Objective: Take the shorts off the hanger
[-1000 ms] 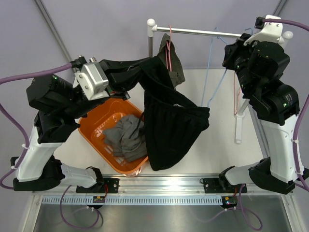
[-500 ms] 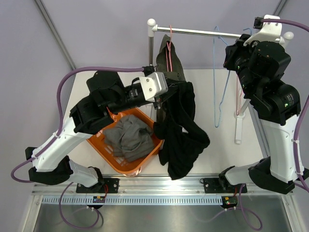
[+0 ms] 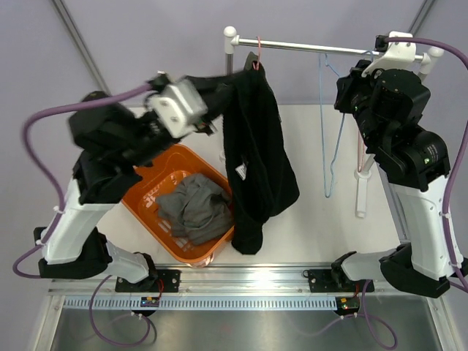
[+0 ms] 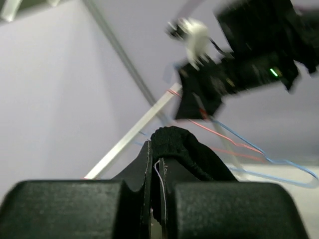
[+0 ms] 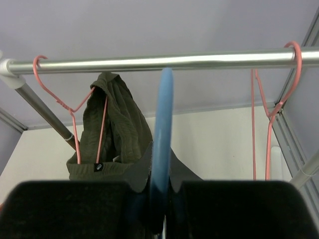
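The black shorts [image 3: 256,161] hang long and limp from my left gripper [image 3: 221,93], which is raised near the rail's left end and shut on a fold of their cloth [image 4: 184,149]. In the left wrist view the jaws [image 4: 157,164] pinch the black fabric. My right gripper [image 3: 349,72] is up by the rail and shut on the bare blue hanger [image 3: 330,131]. In the right wrist view the hanger's blue wire [image 5: 163,114] runs between the closed fingers [image 5: 162,174]. No shorts are on the blue hanger.
Olive shorts [image 5: 117,129] hang on a pink hanger [image 5: 70,107] at the left of the metal rail [image 5: 199,60]. A bare pink hanger [image 5: 271,109] hangs at the right. An orange basket [image 3: 142,194] with a grey garment [image 3: 191,208] sits on the table.
My left arm swung right, then moved back toward the rail with the black shorts. They went from stretched to hanging straight down. The blue hanger swung slightly; my right arm barely moved.
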Available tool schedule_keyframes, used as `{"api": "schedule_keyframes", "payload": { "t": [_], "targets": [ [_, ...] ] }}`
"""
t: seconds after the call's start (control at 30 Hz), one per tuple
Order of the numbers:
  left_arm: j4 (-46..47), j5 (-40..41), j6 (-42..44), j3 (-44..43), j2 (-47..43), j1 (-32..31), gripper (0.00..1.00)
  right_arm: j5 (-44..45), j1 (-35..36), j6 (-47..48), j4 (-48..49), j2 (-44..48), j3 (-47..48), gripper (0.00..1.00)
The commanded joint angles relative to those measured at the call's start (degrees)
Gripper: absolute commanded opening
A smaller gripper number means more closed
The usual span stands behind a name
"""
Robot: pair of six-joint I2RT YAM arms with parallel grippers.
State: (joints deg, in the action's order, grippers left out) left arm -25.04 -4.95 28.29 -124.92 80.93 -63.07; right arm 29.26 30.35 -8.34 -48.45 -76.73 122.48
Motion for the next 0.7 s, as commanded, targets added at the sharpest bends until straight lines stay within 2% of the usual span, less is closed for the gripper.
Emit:
{"api": "schedule_keyframes", "payload": {
  "t": [0.0,0.13,0.3,0.37,0.5,0.63,0.67],
  "targets": [
    [19.3,8.6,10.3,-5.8,-5.4,0.0,0.00,-1.0,-0.3,0.1,2.3,2.4,-2.1,0.00],
    [29.2,13.0,17.2,-3.9,-7.6,0.0,0.00,-1.6,-0.3,-0.1,1.3,3.0,-4.4,0.00],
    [33.4,13.8,22.9,-0.4,-9.5,0.1,0.00,-1.3,-0.3,0.1,1.0,4.6,-6.5,0.00],
    [34.6,14.3,22.9,2.3,-10.5,0.0,0.00,-1.0,-0.3,0.2,1.0,5.0,-7.2,0.00],
    [30.8,15.0,19.7,6.3,-11.8,0.1,0.00,-1.2,-0.3,0.4,0.5,5.6,-7.5,0.00],
    [32.4,19.1,15.3,16.8,-14.4,0.1,0.00,-2.5,-0.3,0.3,0.9,6.3,-9.1,0.00],
    [33.0,21.8,14.3,22.8,-16.0,0.2,0.00,-2.7,-0.3,0.3,0.8,6.4,-9.4,0.00]
  ]
}}
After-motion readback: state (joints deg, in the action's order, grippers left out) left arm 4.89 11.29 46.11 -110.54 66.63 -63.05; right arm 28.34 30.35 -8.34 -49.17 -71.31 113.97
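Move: The left hand, holding the black shorts high up by one end, has the orange basket about 6 cm ahead, 20 cm to its left and nearly 60 cm below. The grey shorts in the basket lie some 5 cm ahead, 16 cm left, equally low; the olive shorts hang about 20 cm ahead, 4 cm right, 22 cm below. From the right hand, keeping the blue hanger, the basket is roughly 8 cm back, 43 cm left, 48 cm below. Left hand swings the still-held black shorts about 20 cm left and 15 up, tipping upward, then partly back. ##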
